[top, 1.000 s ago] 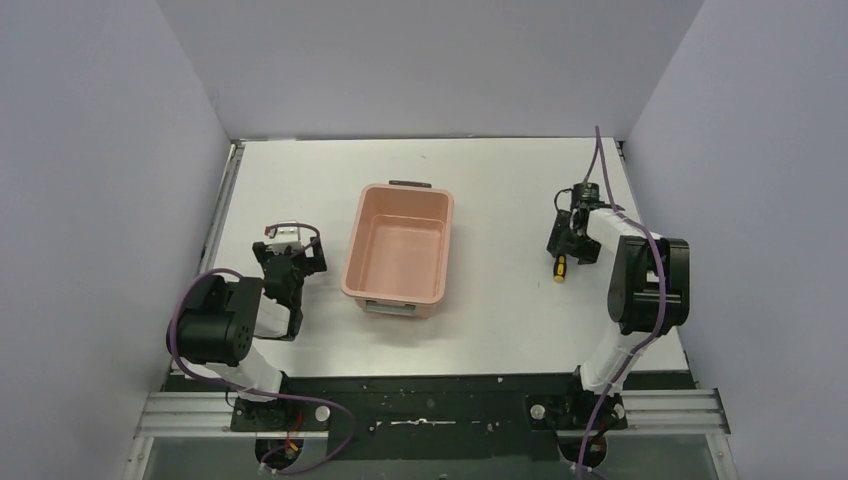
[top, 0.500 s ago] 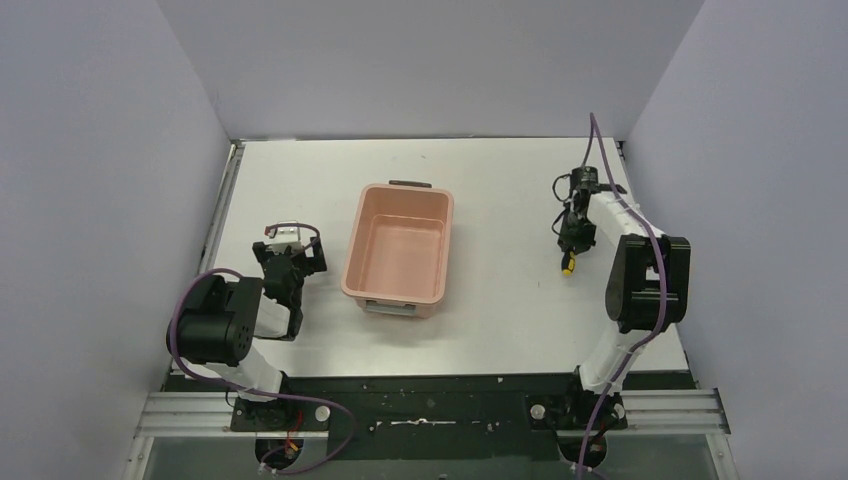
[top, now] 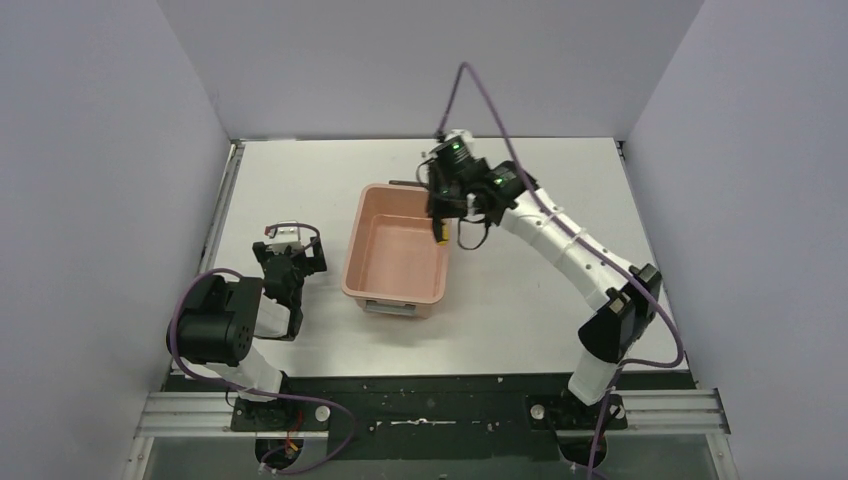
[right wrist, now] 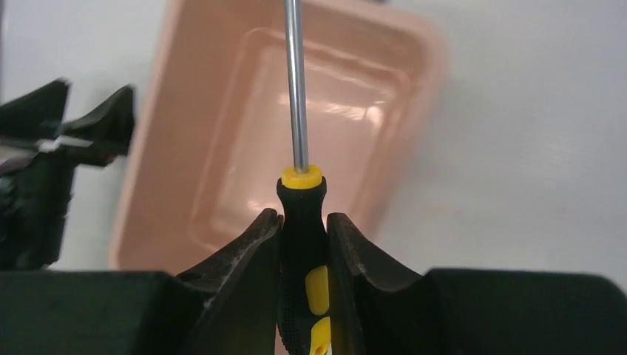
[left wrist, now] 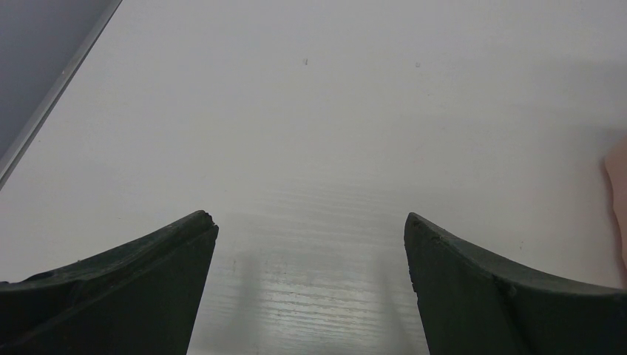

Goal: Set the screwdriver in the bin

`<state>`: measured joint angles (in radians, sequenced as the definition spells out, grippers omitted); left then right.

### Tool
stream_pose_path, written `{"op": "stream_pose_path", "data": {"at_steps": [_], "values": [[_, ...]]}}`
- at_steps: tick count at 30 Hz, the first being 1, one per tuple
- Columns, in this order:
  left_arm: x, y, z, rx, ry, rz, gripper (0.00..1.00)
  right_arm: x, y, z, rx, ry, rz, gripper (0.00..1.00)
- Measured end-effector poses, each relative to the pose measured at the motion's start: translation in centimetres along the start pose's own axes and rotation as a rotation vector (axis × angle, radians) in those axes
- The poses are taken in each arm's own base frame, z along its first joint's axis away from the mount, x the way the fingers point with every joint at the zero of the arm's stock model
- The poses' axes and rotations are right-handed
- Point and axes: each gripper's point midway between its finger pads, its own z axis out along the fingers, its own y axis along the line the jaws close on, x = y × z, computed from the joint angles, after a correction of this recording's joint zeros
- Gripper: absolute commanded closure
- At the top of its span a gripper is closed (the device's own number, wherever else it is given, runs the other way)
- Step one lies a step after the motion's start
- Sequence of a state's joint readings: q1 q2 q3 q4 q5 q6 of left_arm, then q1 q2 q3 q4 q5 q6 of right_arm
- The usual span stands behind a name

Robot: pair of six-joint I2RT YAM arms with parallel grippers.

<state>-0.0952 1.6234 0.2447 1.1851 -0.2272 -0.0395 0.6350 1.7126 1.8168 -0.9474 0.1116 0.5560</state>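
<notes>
The salmon-pink bin (top: pixel 365 262) stands mid-table, nothing inside it. My right gripper (right wrist: pixel 304 218) is shut on the screwdriver (right wrist: pixel 302 222), clamping its black-and-yellow handle; the thin metal shaft (right wrist: pixel 296 89) points ahead over the bin (right wrist: pixel 170 192). From above, the right gripper (top: pixel 440 222) hangs over the bin's far right corner, with the screwdriver (top: pixel 438 234) held roughly level. Resting left of the bin, my left gripper (top: pixel 287 262) is open; its dark fingers (left wrist: pixel 148 274) frame bare table.
Grey walls close in the white table (top: pixel 520 300) on three sides. A metal rail (top: pixel 222 215) runs along its left edge. The right arm's purple cable (top: pixel 480 95) arcs high above the back of the table.
The right gripper closed on the screwdriver at the table's right side, lifted it, and swung left to above the bin's far right corner. The left arm has not moved.
</notes>
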Motion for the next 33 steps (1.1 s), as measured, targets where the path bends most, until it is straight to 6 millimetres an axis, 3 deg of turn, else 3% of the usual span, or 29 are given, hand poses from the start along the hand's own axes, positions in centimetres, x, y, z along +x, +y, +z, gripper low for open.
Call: {"op": "stream_pose_path", "data": {"at_steps": [2, 3, 6, 10, 14, 17, 19, 23, 26, 31, 33], "values": [[0.0, 0.0, 0.0, 0.000, 0.000, 0.000, 0.03, 2.3, 6.5, -0.3, -0.128, 0.010, -0.064, 1.00], [0.0, 0.0, 0.0, 0.000, 0.000, 0.000, 0.03, 3.4, 8.7, -0.2, -0.169, 0.019, -0.084, 1.00], [0.0, 0.0, 0.0, 0.000, 0.000, 0.000, 0.03, 5.6, 11.3, 1.4, -0.191, 0.051, -0.105, 1.00], [0.0, 0.0, 0.0, 0.000, 0.000, 0.000, 0.03, 8.0, 11.4, 5.4, -0.144, 0.097, -0.100, 1.00], [0.0, 0.0, 0.0, 0.000, 0.000, 0.000, 0.03, 12.1, 10.7, 10.1, -0.072, 0.186, -0.122, 1.00], [0.0, 0.0, 0.0, 0.000, 0.000, 0.000, 0.03, 15.5, 10.0, 13.3, -0.019, 0.253, -0.150, 0.90], [0.0, 0.0, 0.0, 0.000, 0.000, 0.000, 0.03, 17.5, 9.2, 14.7, 0.019, 0.288, -0.171, 0.78], [0.0, 0.0, 0.0, 0.000, 0.000, 0.000, 0.03, 19.1, 8.2, 15.4, 0.058, 0.313, -0.187, 0.57], [0.0, 0.0, 0.0, 0.000, 0.000, 0.000, 0.03, 18.8, 8.5, 15.5, 0.057, 0.293, -0.180, 0.44], [0.0, 0.0, 0.0, 0.000, 0.000, 0.000, 0.03, 18.3, 8.6, 15.3, 0.068, 0.269, -0.190, 0.35], [0.0, 0.0, 0.0, 0.000, 0.000, 0.000, 0.03, 17.3, 8.8, 14.8, 0.073, 0.242, -0.198, 0.25]]}}
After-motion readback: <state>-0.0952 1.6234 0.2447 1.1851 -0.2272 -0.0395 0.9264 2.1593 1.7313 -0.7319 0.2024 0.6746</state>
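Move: The bin's middle lies about 10 cm to the right hand's left, level with it fore and aft, and some 19 cm lower; the screwdriver is already in that hand. The bin's far dark handle is about 12 cm ahead and 8 cm left, its near grey handle 12 cm back and 12 cm left. The idle left gripper waits about 32 cm left of the right hand, level with it; from the left gripper the bin's middle is some 22 cm right. Swinging left and a little back, the right hand brings the held screwdriver over the bin, then sinks straight down into it, some 22 cm, while the fingers tip about 20 degrees steeper. Low inside, the fingers open and let go of the handle, and the hand begins to lift, by a centimetre or two. ##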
